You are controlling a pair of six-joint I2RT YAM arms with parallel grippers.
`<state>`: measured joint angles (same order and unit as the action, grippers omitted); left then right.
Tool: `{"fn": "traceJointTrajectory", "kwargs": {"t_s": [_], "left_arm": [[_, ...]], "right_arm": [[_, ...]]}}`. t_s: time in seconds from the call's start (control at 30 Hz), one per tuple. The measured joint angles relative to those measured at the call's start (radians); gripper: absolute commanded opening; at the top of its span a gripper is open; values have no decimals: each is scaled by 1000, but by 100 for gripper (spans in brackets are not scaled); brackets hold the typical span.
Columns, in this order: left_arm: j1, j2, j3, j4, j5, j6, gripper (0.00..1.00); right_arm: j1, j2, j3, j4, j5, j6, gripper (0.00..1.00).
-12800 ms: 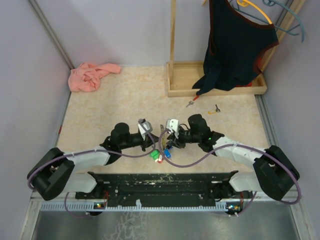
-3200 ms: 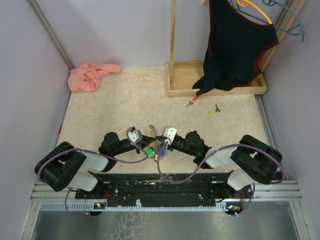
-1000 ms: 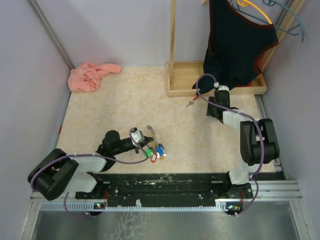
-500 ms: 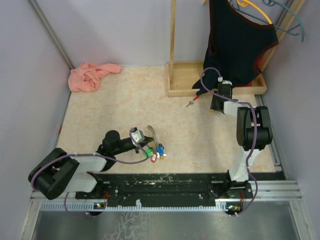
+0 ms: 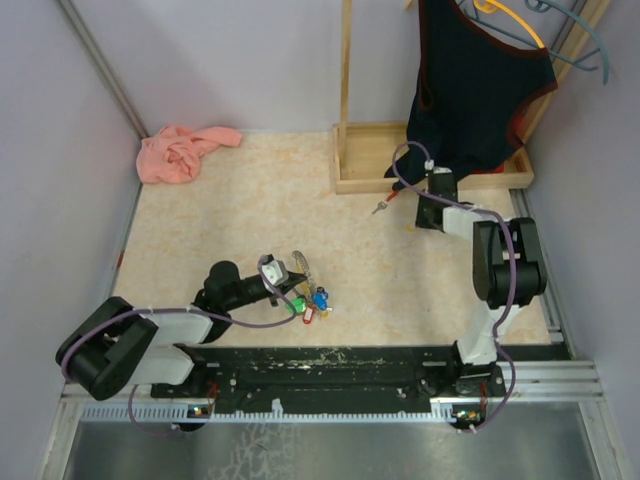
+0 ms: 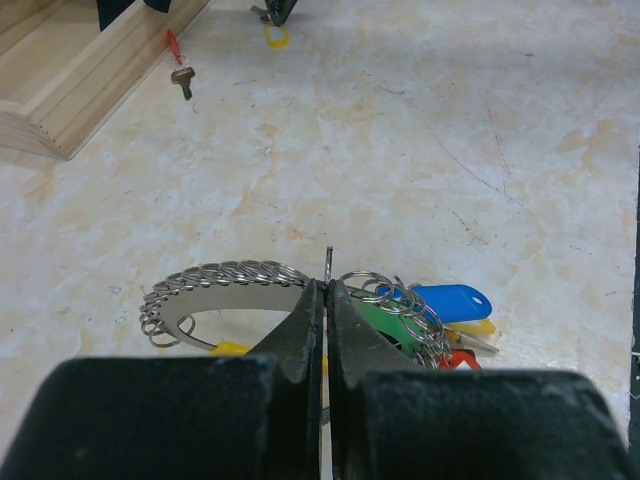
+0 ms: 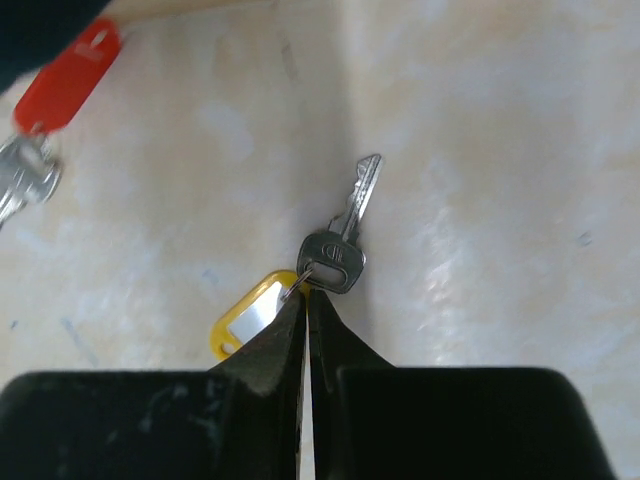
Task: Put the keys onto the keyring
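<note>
The keyring [image 6: 230,272], a grey metal ring strung with several small rings, is held up off the floor near the arms' bases [image 5: 300,262]. Blue [image 6: 445,298], green, yellow and red tags sit bunched beside it. My left gripper [image 6: 325,288] is shut on a thin wire of the keyring. At the far right, my right gripper [image 7: 305,292] is shut on the little ring joining a silver key [image 7: 340,255] to its yellow tag [image 7: 245,318]. A second key with a red tag [image 7: 65,90] lies apart from it [image 5: 385,203].
A wooden stand base [image 5: 370,170] sits just behind the right gripper [image 5: 422,222], with a dark garment [image 5: 480,90] hanging over it from an orange hanger [image 5: 510,15]. A pink cloth [image 5: 185,150] lies at the back left. Walls close in both sides.
My right gripper has closed on the yellow-tagged key, which has slid slightly left with it. The left gripper and the keyring have not moved.
</note>
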<state>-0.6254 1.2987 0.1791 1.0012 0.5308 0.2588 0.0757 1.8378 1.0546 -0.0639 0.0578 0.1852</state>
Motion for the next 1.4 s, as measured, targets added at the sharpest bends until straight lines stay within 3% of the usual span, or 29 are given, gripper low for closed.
{"fn": "traceJointTrajectory", "kwargs": {"t_s": [0.43,0.73,0.97,1.4], "left_arm": [[0,-26,-17,2,-17,-1,0],[0,-28,-19,5,-34,-4,0],[0,-28,-19,5,-44,-16,0],[0,-28,-19,5,-48,-20,0]], "right_arm": [[377,-192,-156,-208,-49,12,5],[399,-350,-166,-368,-16,11,30],[435,-391,-163,-340,-3,6,30],[489,-278,-135,-353,3,-28,27]]}}
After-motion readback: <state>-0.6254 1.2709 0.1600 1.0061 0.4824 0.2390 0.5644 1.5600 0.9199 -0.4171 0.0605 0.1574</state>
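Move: The key with the yellow tag is already at my right fingertips on the table: the key's middle about 1 cm ahead, level sideways, the tag some 2 cm left and 1 cm back. The keyring lies roughly 33 cm to my right hand's left, 18 cm back and 3 cm higher. The red-tagged key is about 10 cm left and 8 cm ahead. From my left hand, the yellow-tagged key lies about 35 cm right, 18 cm ahead and 8 cm below. With my right fingers still shut at the yellow-tagged key's ring, I drag the key low along the table, back and left towards the keyring, about 15 cm back and 13 cm left, swinging my hand some 25 degrees counter-clockwise. Then I part my fingers about a quarter, let go, rise about 5 cm straight off it, and sink again some 3 cm, edging left, to hover open over the ring and tag. ##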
